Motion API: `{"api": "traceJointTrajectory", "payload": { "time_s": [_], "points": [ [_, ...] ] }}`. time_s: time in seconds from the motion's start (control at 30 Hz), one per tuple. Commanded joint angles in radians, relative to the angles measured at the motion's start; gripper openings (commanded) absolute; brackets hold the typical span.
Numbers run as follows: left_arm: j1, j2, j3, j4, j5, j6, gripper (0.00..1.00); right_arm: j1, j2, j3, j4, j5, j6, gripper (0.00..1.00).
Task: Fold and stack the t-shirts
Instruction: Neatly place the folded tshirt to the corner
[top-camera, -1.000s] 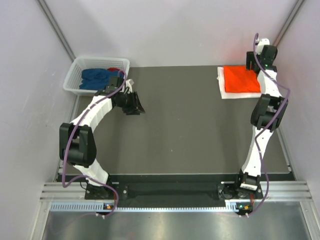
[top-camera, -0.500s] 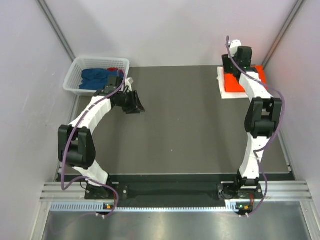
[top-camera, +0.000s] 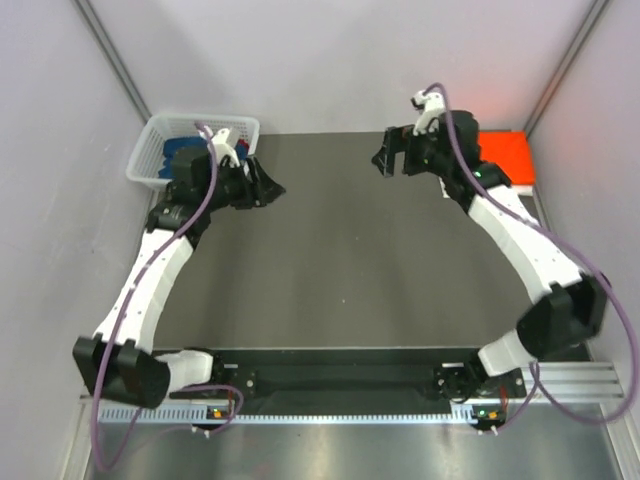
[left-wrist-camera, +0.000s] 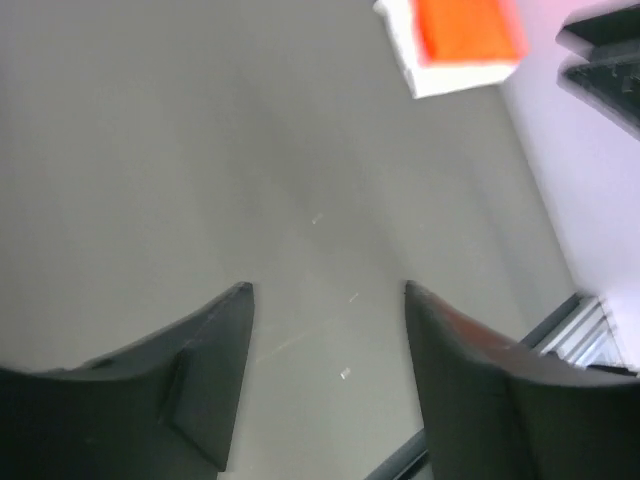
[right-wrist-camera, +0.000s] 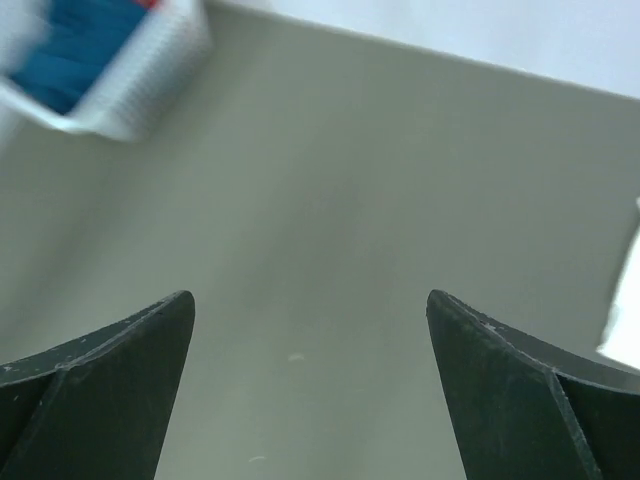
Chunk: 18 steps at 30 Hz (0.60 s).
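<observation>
A folded bright orange t-shirt (top-camera: 505, 155) lies on a folded white t-shirt (left-wrist-camera: 440, 75) at the table's back right corner; the left wrist view also shows the orange one (left-wrist-camera: 465, 28). The dark blue t-shirt (right-wrist-camera: 85, 45) lies crumpled in the white lattice basket (top-camera: 150, 160) at the back left, with a sliver of red cloth (right-wrist-camera: 150, 3) beside it. My left gripper (top-camera: 272, 187) hangs open just right of the basket, nothing between its fingers (left-wrist-camera: 215, 340). Left of the stack, my right gripper (top-camera: 386, 160) is wide open and empty above the bare mat.
The dark mat (top-camera: 350, 270) spreads between the two arms. Pale walls close in the left, back and right sides. The left arm's upper links partly cover the basket (right-wrist-camera: 150, 90) from above. A metal rail runs along the near edge (top-camera: 330, 385).
My right arm swung left, away from the orange and white stack to the back middle, and its jaws spread wide. My left arm rose almost straight up and its jaws widened.
</observation>
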Motion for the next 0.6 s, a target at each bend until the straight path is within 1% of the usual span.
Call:
{"api": "traceJointTrajectory", "payload": {
  "time_s": [0.0,0.03,0.07,0.1,0.17,0.2,0.37,0.47,0.57],
  "points": [
    [0.005,-0.108,-0.048,0.128,0.049,-0.013,0.7,0.023,-0.212,-0.094,-0.039,-0.108,0.191,1.0],
    [0.005,-0.151,-0.064,0.148,0.051,-0.016,0.79,0.03,-0.243,-0.124,-0.045,-0.127,0.21,1.0],
    [0.005,-0.173,-0.077,0.152,0.052,-0.023,0.91,0.036,-0.302,-0.153,-0.053,-0.14,0.221,1.0],
    [0.005,-0.193,-0.11,0.155,0.054,-0.032,0.99,0.045,-0.33,-0.211,-0.065,-0.157,0.251,1.0],
    [0.005,-0.252,-0.148,0.175,0.064,-0.051,0.99,0.048,-0.379,-0.268,-0.073,-0.188,0.271,1.0],
    [0.005,-0.269,-0.183,0.18,0.066,-0.057,0.99,0.05,-0.431,-0.323,-0.076,-0.206,0.285,1.0],
    [0.005,-0.368,-0.257,0.205,0.072,-0.048,0.99,0.051,-0.601,-0.458,-0.053,-0.161,0.314,1.0],
    [0.005,-0.389,-0.269,0.214,0.093,-0.075,0.99,0.05,-0.66,-0.487,-0.01,-0.142,0.334,1.0],
    [0.005,-0.386,-0.269,0.223,0.132,-0.112,0.99,0.05,-0.679,-0.5,0.001,-0.135,0.345,1.0]
  ]
}}
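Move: The folded orange t-shirt already lies in the far right corner, about 19 cm ahead of the right hand, 29 cm to its right and 26 cm below. The white t-shirt lies beneath it, centred roughly 2 cm nearer. From the left hand, the orange t-shirt is some 28 cm ahead, 73 cm to the right and 26 cm below. Both empty hands draw back: right some 17 cm away from the folded t-shirt, left about 7 while opening. ##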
